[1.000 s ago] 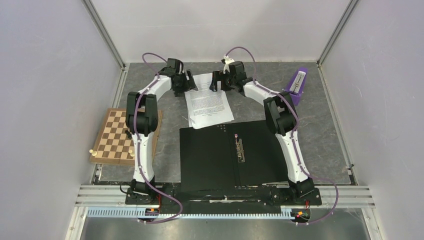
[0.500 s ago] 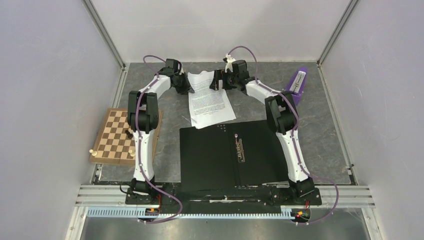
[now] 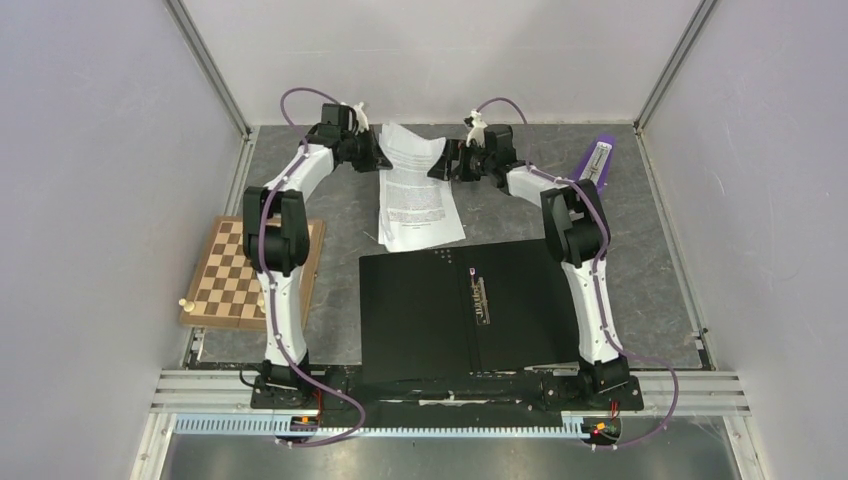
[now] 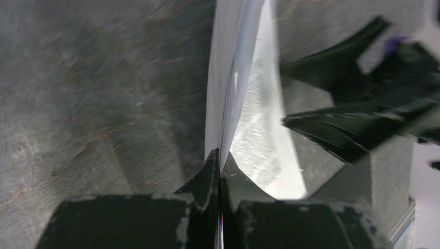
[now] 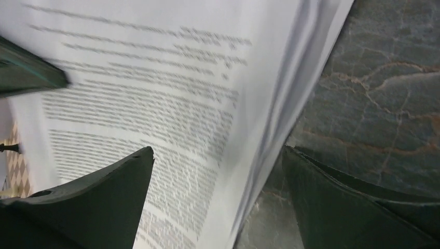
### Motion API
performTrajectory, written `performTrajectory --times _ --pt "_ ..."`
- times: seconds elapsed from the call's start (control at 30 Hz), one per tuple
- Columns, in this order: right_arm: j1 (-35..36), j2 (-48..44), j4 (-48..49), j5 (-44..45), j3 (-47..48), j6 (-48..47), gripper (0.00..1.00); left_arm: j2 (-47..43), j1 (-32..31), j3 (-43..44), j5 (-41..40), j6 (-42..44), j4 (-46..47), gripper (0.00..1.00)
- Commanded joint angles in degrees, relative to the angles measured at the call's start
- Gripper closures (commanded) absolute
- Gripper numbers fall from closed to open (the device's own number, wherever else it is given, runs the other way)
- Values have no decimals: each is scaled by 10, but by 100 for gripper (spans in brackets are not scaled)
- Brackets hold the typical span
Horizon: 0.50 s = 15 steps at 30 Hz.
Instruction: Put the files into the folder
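Observation:
The files (image 3: pixel 418 190) are white printed sheets at the back of the table, their far end lifted and bent. My left gripper (image 3: pixel 381 157) is shut on the sheets' far left edge; in the left wrist view the paper (image 4: pixel 231 78) rises edge-on from between the closed jaws (image 4: pixel 218 158). My right gripper (image 3: pixel 441 160) is open, its jaws straddling the sheets' right edge (image 5: pixel 270 119), one above the printed face and one below. The folder (image 3: pixel 465 305) lies open in front of the files, black inside up, with its metal clip (image 3: pixel 481 298).
A checkered wooden chessboard (image 3: pixel 240 272) with a few pieces lies at the left. A purple object (image 3: pixel 596 168) stands at the back right. Grey enclosure walls close in the table on three sides.
Both grippers have moved toward the back wall. The left gripper has closed on the sheets' far left edge and lifted it, so the far end of the stack now curls up.

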Motion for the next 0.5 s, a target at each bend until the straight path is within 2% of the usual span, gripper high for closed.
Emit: performTrajectory --times 0.0,0.27,0.47 --pt "-11 -48 23 -36 -55 24 2 -102 -4 -26 93 58 85 98" --pt "-20 -151 156 -89 -164 68 2 -186 -22 -52 148 96 80 98" --pt "-26 -259 303 -129 -271 113 2 -267 -37 -71 193 112 67 98"
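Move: The left gripper already holds the files by their far left part, their middle some 9 cm to its right, 6 cm back and 5 cm lower. The open folder lies about 36 cm back and 19 cm right of it, 8 cm down; the chessboard some 27 cm back and 31 cm left. From the open right gripper, whose fingers straddle the files' right edge, their middle is about 6 cm left and 8 cm back; the folder is 37 cm back, 5 cm right. Hoist the files with the left gripper still shut on them, straight up some 16 cm, easing back and right about 5 cm each while the fingertips tilt up roughly 20 degrees and swing clockwise. Draw the right gripper back about 6 cm, wide open around the right edge, towards the files' near end, then lift it some 6 cm late on. ##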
